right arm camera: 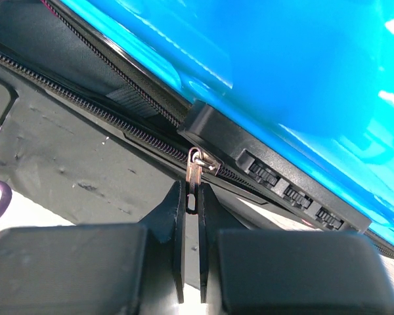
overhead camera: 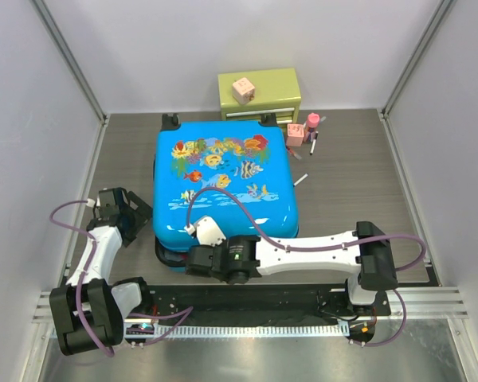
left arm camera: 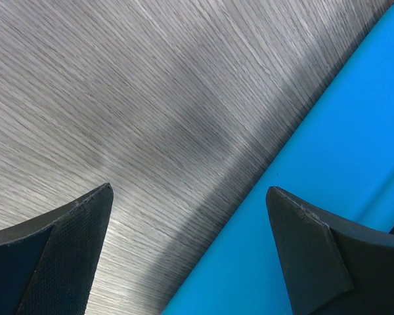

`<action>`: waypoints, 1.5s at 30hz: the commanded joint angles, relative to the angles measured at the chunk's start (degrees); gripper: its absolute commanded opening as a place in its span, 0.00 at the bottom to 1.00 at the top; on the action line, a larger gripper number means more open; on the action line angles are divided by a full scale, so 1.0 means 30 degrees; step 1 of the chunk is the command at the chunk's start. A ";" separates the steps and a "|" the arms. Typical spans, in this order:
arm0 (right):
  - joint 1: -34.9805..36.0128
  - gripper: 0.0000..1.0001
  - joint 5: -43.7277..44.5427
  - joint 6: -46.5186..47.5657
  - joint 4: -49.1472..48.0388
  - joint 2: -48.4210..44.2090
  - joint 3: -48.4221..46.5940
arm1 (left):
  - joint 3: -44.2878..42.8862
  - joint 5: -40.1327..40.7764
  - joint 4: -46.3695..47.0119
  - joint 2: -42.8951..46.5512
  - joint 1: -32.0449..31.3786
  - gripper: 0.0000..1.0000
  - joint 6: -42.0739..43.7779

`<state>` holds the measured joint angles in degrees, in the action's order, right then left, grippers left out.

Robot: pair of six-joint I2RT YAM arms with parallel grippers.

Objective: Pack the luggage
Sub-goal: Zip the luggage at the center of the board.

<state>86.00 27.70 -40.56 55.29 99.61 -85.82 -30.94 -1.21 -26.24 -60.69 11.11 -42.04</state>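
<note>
The blue suitcase (overhead camera: 221,187) with its fish-and-coral print lies flat in the middle of the table, lid up. My right gripper (overhead camera: 193,260) is at its near edge. In the right wrist view the gripper (right arm camera: 192,187) is shut on the metal zipper pull (right arm camera: 193,176), next to the black combination lock (right arm camera: 249,164); the zip to the left is still unzipped, with grey lining showing. My left gripper (overhead camera: 135,213) is open beside the suitcase's left side. In the left wrist view it (left arm camera: 190,193) straddles the suitcase's blue edge (left arm camera: 328,170) and bare table.
A green drawer chest (overhead camera: 259,93) with a pink cube (overhead camera: 242,89) on top stands at the back. Pink bottles (overhead camera: 303,129) and small pens (overhead camera: 301,179) lie to the right of the suitcase. The right arm's link (overhead camera: 311,253) runs along the table's near edge.
</note>
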 commanded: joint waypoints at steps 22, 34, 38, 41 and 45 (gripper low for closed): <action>0.3263 0.01 0.2628 0.0805 -0.8644 0.0249 -0.0507 | -0.0557 -0.2290 -0.0102 0.0981 -0.0980 1.00 0.0537; 0.4850 0.01 0.6406 -0.0775 -0.8292 -0.0592 0.0330 | -0.0497 -0.0301 -0.1243 0.3557 -0.3348 1.00 0.0596; 0.4792 0.01 0.8223 -0.1653 -0.8176 -0.3462 0.3201 | -0.0644 0.0896 -0.1740 0.3910 -0.5050 1.00 0.0596; 0.4762 0.01 0.9279 -0.2793 -0.7797 -0.5689 0.5165 | -0.0820 0.1136 -0.1975 0.3735 -0.6222 1.00 0.0596; 0.4762 0.01 0.9866 -0.3619 -0.7443 -0.7655 0.7274 | -0.0849 0.1282 -0.2152 0.3997 -0.6781 1.00 0.0450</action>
<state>101.30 42.65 -47.03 38.98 86.04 -65.06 -31.70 5.17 -30.28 -49.87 -7.40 -41.50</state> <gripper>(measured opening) 0.100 0.995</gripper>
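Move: The right hand already pinches the zipper pull, and the front-left suitcase corner, where the zipper still gapes, lies about 11 cm to its left and 2 cm ahead. The combination lock sits about 2 cm ahead and 3 cm right; the lid's middle is some 17 cm ahead, 5 cm right and 7 cm higher. From the open left hand, the suitcase's left side is about 4 cm straight right, with that corner 9 cm back and 5 cm right. The right hand, still pinching the zipper pull, drags left-back about 5 cm, then right; left hand follows rightward. ##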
